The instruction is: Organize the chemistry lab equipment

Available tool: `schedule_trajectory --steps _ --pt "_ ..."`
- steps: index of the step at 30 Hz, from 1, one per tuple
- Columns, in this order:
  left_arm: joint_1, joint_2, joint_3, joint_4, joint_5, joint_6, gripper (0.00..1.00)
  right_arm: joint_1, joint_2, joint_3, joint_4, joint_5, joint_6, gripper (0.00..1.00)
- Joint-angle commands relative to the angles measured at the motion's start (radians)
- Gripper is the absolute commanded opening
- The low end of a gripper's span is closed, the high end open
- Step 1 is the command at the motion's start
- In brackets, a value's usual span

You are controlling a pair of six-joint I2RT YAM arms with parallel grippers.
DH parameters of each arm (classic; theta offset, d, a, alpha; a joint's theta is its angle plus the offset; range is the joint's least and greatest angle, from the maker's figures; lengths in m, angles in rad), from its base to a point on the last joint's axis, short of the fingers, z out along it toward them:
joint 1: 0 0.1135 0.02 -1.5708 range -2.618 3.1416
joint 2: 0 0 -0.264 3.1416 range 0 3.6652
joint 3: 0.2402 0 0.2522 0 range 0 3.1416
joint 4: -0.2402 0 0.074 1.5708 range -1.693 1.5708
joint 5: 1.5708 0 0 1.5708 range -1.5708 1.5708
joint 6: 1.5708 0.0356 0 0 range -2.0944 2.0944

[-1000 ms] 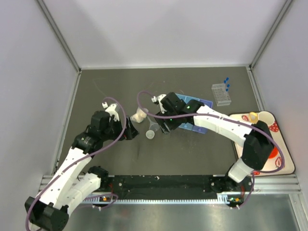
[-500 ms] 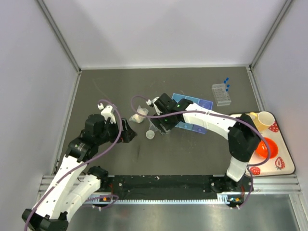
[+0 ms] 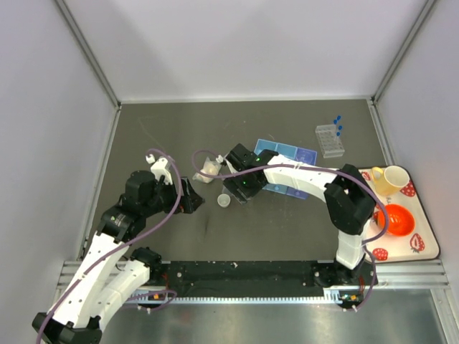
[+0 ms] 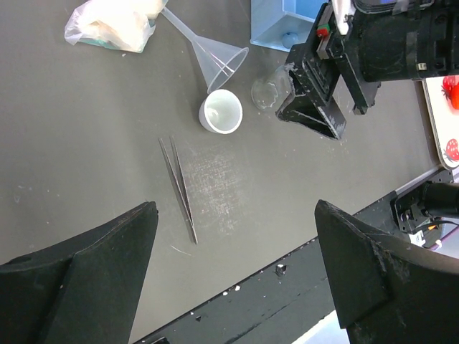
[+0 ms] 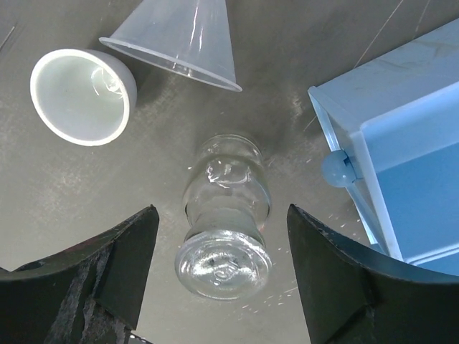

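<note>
A small clear glass jar (image 5: 226, 215) stands upright on the dark table, its top toward the camera. My right gripper (image 5: 222, 283) is open, one finger on each side of the jar with a gap on both. A white cup (image 5: 82, 97) and a clear funnel (image 5: 183, 39) lie just beyond. From the left wrist I see the same jar (image 4: 269, 89), cup (image 4: 221, 111), funnel (image 4: 215, 54) and thin metal tweezers (image 4: 179, 186). My left gripper (image 4: 233, 287) is wide open, above the table short of the tweezers. The tube rack (image 3: 330, 140) with blue-capped tubes stands far right.
A blue tray (image 3: 287, 161) lies right of my right gripper (image 3: 240, 193). A crumpled plastic bag (image 4: 115, 21) lies by the funnel. The strawberry tray (image 3: 423, 244) at the right edge holds a yellow mug (image 3: 391, 178) and an orange bowl (image 3: 394, 218).
My right gripper has moved down, coming over the glass jar. My left arm drew back a little to the left, then held still.
</note>
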Motion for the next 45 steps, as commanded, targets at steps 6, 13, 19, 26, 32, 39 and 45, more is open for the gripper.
schedule_trajectory --steps 6,13,19,26,32,39,45 --pt "-0.003 -0.007 0.026 0.014 0.012 0.022 0.96 0.008 0.028 0.044 0.025 -0.010 -0.011 0.65" --pt "-0.003 -0.011 0.026 0.014 0.010 0.022 0.96 0.008 0.036 0.042 0.028 -0.011 -0.011 0.54" --pt "-0.003 -0.014 0.026 0.011 0.005 0.021 0.96 0.008 0.042 0.039 0.032 -0.015 -0.009 0.42" --pt "-0.003 -0.007 0.027 0.011 0.002 0.027 0.96 0.008 0.022 0.039 0.034 -0.007 0.000 0.20" --pt "-0.003 0.010 0.032 0.011 -0.008 0.024 0.96 0.010 -0.053 0.013 0.031 0.007 0.011 0.19" --pt "-0.003 0.047 0.035 0.043 0.015 0.010 0.96 0.008 -0.208 -0.018 -0.007 0.028 0.041 0.19" --pt "-0.006 0.111 0.026 0.117 0.073 -0.020 0.95 0.008 -0.346 -0.009 -0.113 0.090 0.064 0.19"
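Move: The glass bottle stands right between the right hand's open fingers, its middle about 1 cm below the hand point. From that hand the white cup is some 7 cm to the left and 3 cm back, and the funnel about 6 cm left and 3 cm ahead. The blue box's middle is roughly 12 cm to the right and 7 cm ahead. The bottle is about 7 cm ahead of the left hand, 15 cm to its right and 13 cm lower. The glass bottle is straddled a little lower as the right hand sinks about 1 cm, then pinched from both sides as the fingers close partway and stop on the glass, grip load rising. After a short hold the hand lifts the bottle, quickening upward by about 8 cm, the wrist tilting barely 10 degrees. The left hand, open and empty, only begins to sink at the end. ##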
